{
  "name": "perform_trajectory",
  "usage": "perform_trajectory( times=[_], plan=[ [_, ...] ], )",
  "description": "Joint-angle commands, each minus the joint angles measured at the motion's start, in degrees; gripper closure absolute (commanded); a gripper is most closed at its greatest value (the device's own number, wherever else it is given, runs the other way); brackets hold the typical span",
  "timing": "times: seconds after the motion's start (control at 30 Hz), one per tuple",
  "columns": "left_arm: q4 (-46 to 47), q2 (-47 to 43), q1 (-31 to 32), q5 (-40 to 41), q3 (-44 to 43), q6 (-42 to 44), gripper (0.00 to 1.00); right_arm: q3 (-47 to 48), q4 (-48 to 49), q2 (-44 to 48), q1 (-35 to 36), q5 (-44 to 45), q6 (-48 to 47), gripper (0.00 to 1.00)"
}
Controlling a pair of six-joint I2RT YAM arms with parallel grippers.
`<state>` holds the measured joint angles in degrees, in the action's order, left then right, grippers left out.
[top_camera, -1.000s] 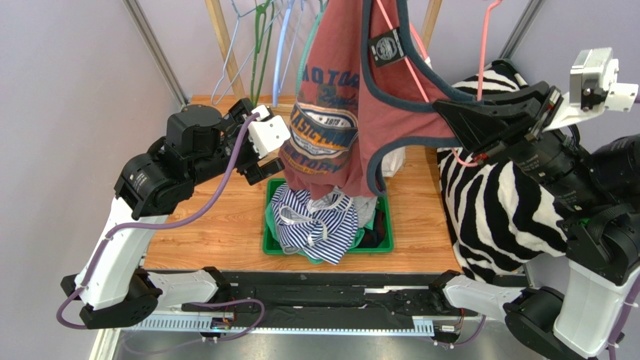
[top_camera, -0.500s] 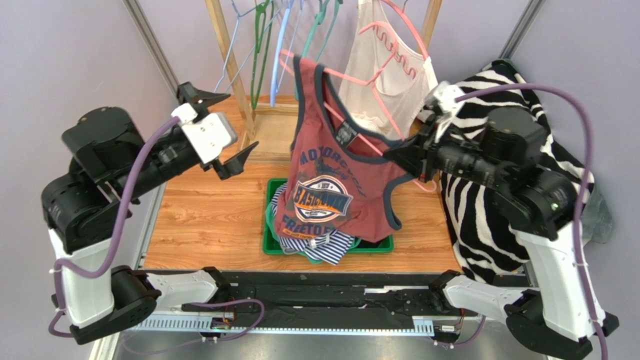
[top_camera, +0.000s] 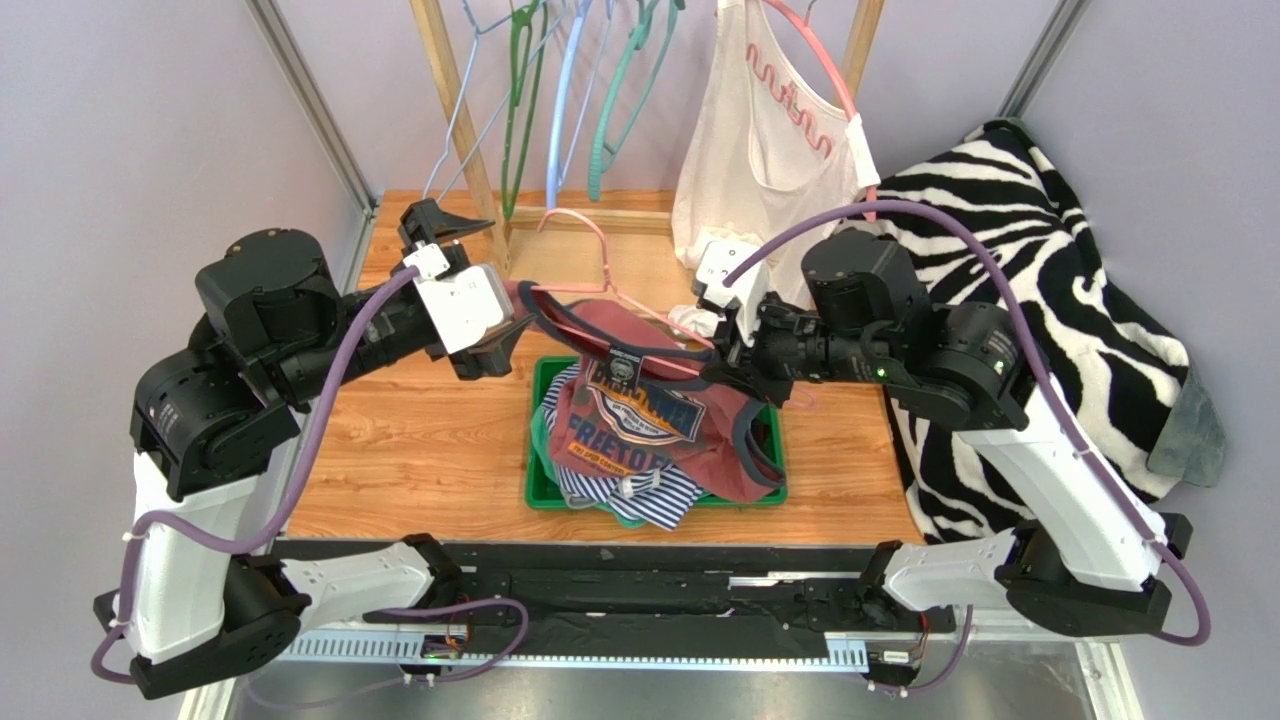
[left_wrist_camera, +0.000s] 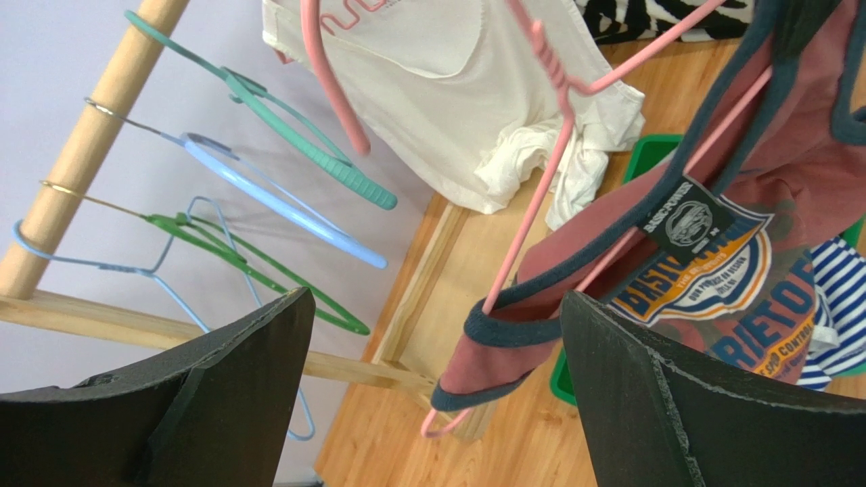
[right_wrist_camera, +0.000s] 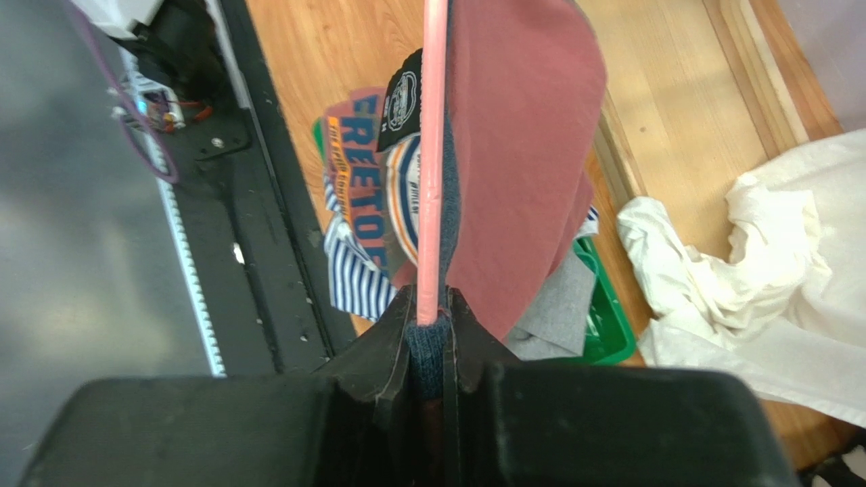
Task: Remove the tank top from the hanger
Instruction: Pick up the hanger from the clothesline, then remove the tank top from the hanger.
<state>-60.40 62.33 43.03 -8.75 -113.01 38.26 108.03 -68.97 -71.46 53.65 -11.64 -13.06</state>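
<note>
The tank top (top_camera: 646, 398) is red with navy trim and a printed front. It sags over the green bin while threaded on a pink hanger (top_camera: 579, 267) that lies nearly flat. My right gripper (top_camera: 724, 360) is shut on the hanger's right end and on the navy trim there; the right wrist view shows the pink hanger (right_wrist_camera: 435, 152) and red tank top (right_wrist_camera: 518, 152) running out from the closed right gripper (right_wrist_camera: 429, 304). My left gripper (top_camera: 508, 273) is open at the hanger's left end. In the left wrist view the tank top's navy-edged strap (left_wrist_camera: 529, 335) hangs in front of the open left gripper (left_wrist_camera: 435, 299), nearer the right finger, touching neither.
A green bin (top_camera: 769, 488) holds striped clothes (top_camera: 631, 480). Behind stands a wooden rack (top_camera: 451, 105) with several empty hangers and a white top (top_camera: 759, 135) on a pink hanger. The white top's lower end is bunched up. A zebra blanket (top_camera: 1037, 300) covers the right.
The right arm has brought the hanger and tank top down from high up to low over the bin, laying it nearly flat. The hanger's left end has come down beside the left gripper.
</note>
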Motion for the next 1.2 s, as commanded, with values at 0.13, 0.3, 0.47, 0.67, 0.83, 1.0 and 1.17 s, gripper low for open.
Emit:
perform_trajectory(
  times=[0.13,0.3,0.47,0.67,0.83,1.0,1.17],
  plan=[
    [-0.93,-2.29,-2.24,-6.00,-0.54,-1.44,0.01,-4.13,6.21,8.61,0.67,1.01,-6.89,1.00],
    [-4.46,-2.21,-2.95,-12.67,-1.77,-0.91,0.01,-11.16,9.12,14.94,0.58,-3.30,-9.61,1.00],
    [-4.29,-1.59,-3.56,-17.00,-1.43,-4.24,0.01,-11.96,6.22,15.48,0.58,-4.09,-12.07,1.00],
    [-0.33,-2.21,-4.62,-16.20,-0.02,-9.96,0.01,-12.23,4.99,14.51,0.58,-4.80,-13.22,1.00],
    [-3.14,-2.56,-4.79,-19.54,-0.02,-8.99,0.01,-12.32,5.07,14.42,0.58,-5.67,-13.04,1.00],
    [-7.09,-1.77,-4.88,-27.44,0.42,-7.77,0.01,-11.00,4.55,13.90,0.58,-7.25,-13.04,1.00],
    [-8.68,-0.28,-4.88,-31.93,2.62,-8.29,0.02,-8.54,3.67,12.40,0.58,-9.54,-13.39,1.00]
  ],
)
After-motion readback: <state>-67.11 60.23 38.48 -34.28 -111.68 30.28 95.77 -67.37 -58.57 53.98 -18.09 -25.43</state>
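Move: The pink hanger's left end, inside the red tank top, lies about 10 cm below the open left hand, roughly 4 cm to its left and 1 cm ahead. The hanger's hook is some 8 cm to the left hand's right, 7 cm ahead and 8 cm lower; the green bin is about 13 cm right, 2 cm ahead, far below. From the right hand, that left end is roughly 24 cm left, 6 cm ahead and nearly level. The right hand keeps its pinch on the hanger and tank top strap, carrying them back and right about 5 cm, then easing slightly left and down while turning a little counter-clockwise. The left hand, wide open and still touching nothing, draws back some 7 cm above the hanger's left end, swings its fingers about 20 degrees clockwise towards the robot's right, tips them down and finally sinks a little. ##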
